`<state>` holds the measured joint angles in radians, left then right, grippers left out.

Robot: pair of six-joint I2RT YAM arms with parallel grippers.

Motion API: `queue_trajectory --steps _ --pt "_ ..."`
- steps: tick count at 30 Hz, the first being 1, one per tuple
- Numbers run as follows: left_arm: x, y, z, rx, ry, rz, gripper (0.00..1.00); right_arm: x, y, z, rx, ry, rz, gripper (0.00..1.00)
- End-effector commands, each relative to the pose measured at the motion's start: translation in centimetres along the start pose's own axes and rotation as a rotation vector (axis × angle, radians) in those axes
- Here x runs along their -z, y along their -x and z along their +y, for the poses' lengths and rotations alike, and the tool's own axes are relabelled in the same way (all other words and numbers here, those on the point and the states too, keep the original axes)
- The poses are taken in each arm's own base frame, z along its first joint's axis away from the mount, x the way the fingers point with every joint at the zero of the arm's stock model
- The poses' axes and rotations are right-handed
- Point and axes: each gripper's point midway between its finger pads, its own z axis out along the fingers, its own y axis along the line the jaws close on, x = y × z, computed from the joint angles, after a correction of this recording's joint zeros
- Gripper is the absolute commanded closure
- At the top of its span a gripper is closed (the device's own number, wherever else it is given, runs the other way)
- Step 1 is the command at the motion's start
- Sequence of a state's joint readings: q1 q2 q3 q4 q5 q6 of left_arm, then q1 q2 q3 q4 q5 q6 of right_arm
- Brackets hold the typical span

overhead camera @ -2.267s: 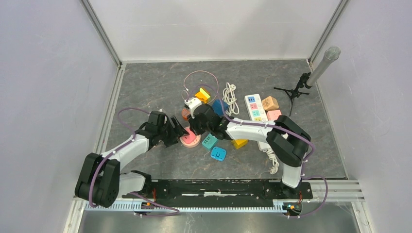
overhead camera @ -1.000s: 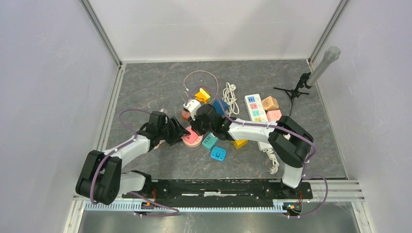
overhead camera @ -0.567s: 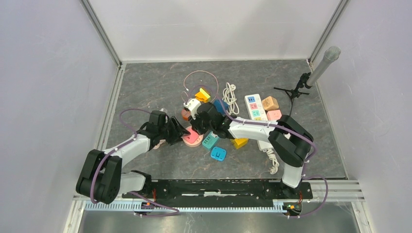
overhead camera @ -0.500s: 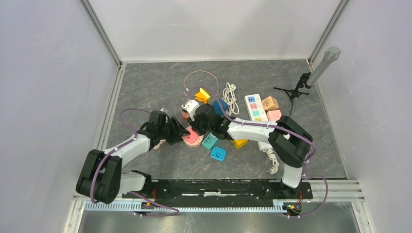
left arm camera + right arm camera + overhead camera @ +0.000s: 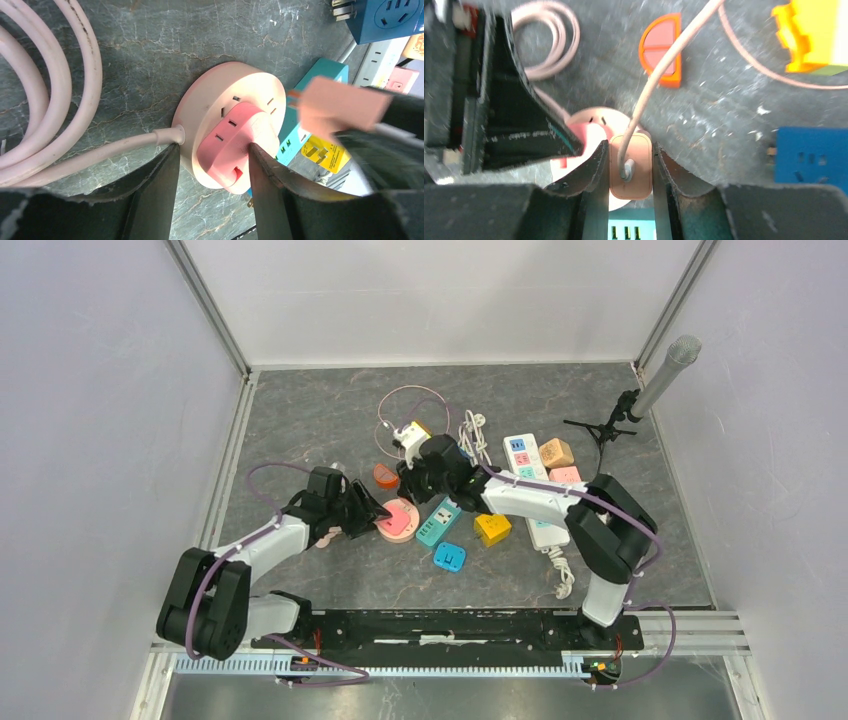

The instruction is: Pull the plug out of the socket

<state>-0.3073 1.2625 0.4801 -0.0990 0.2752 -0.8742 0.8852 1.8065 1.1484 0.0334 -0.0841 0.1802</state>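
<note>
A round pink socket (image 5: 400, 523) lies flat on the grey table, with its pale cable (image 5: 75, 155) running off to the left. My left gripper (image 5: 378, 512) is shut on the socket (image 5: 210, 100), with one finger against each side of it (image 5: 212, 150). My right gripper (image 5: 412, 480) is shut on the salmon plug (image 5: 630, 180) and holds it in the air, clear of the socket (image 5: 589, 125). In the left wrist view the plug (image 5: 340, 102) floats to the right of the socket with a prong showing. Its thin cable (image 5: 659, 65) runs away from it.
A teal strip (image 5: 438, 521), a blue cube (image 5: 449, 557) and a yellow cube (image 5: 493, 528) lie right of the socket. An orange half-round piece (image 5: 386, 476) lies behind it. A white power strip (image 5: 527, 465), a white cable (image 5: 473, 435) and a microphone stand (image 5: 620, 415) are at the back right.
My right gripper has moved up and toward the far side with the plug, which has come out of the socket. My left gripper has stayed on the socket.
</note>
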Motion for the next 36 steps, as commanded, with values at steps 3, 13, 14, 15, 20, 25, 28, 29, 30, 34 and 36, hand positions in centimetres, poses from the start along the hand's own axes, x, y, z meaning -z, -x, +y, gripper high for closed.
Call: queue_trajectory --steps 3,13,14,15,20,25,28,29,30,34,36 --pt "0.9 -1.8 6.4 -0.010 0.279 0.038 0.42 3.0 9.4 0.5 -0.027 -0.003 -0.278 1.00" --pt "2.0 0.7 1.5 -0.029 0.124 -0.036 0.30 1.8 6.2 -4.7 -0.077 -0.228 -0.173 1.00" --pt "2.3 1.1 0.5 -0.030 0.096 -0.042 0.28 1.5 5.7 -5.1 -0.087 -0.234 -0.153 0.99" --pt "2.7 1.3 -0.4 -0.036 0.067 -0.042 0.25 1.3 5.3 -5.2 -0.097 -0.232 -0.138 0.96" --pt "4.2 2.6 -3.8 -0.061 -0.022 -0.061 0.15 0.1 3.7 -5.5 -0.107 -0.196 -0.075 0.78" --pt "5.3 3.4 -4.3 -0.099 -0.015 -0.086 0.09 -0.6 1.9 -6.3 -0.142 -0.205 -0.007 0.62" --pt "6.1 3.8 -4.6 -0.106 -0.011 -0.091 0.01 -0.7 1.5 -6.5 -0.157 -0.189 0.005 0.51" --pt "6.4 4.2 -4.7 -0.109 -0.003 -0.103 0.00 -0.6 1.6 -6.5 -0.152 -0.184 0.004 0.46" --pt "6.8 4.6 -4.7 -0.113 0.006 -0.119 0.00 -0.5 1.7 -6.5 -0.147 -0.184 0.002 0.39" --pt "8.2 6.0 -4.7 -0.122 0.028 -0.194 0.00 0.4 3.2 -6.5 -0.123 -0.187 -0.046 0.21" --pt "8.5 6.2 -4.7 -0.127 0.033 -0.210 0.00 1.0 4.1 -6.4 -0.113 -0.184 -0.077 0.17"
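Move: My right hand already has the peach plug clear of the round socket, whose middle lies about 3 cm back, 2 cm left and 6 cm below it. The bare spot to take it to is some 5 cm ahead, 4 cm right and 7 cm down, between the orange half-round plug (6 ahead, 5 left), the teal strip (3 back, 7 right) and the blue cube (10 ahead, 9 right). From my left hand, straddling the pink adapter, the socket's middle is 1 cm ahead, 3 right, slightly below. I carry the peach plug up and forward in my right hand, over about 5 cm, then swing it right and down beyond the teal strip, turning some 15 degrees clockwise, and spread my fingers to let it go. My left hand opens wide, comes free of the pink adapter and rises about 8 cm off the socket. ##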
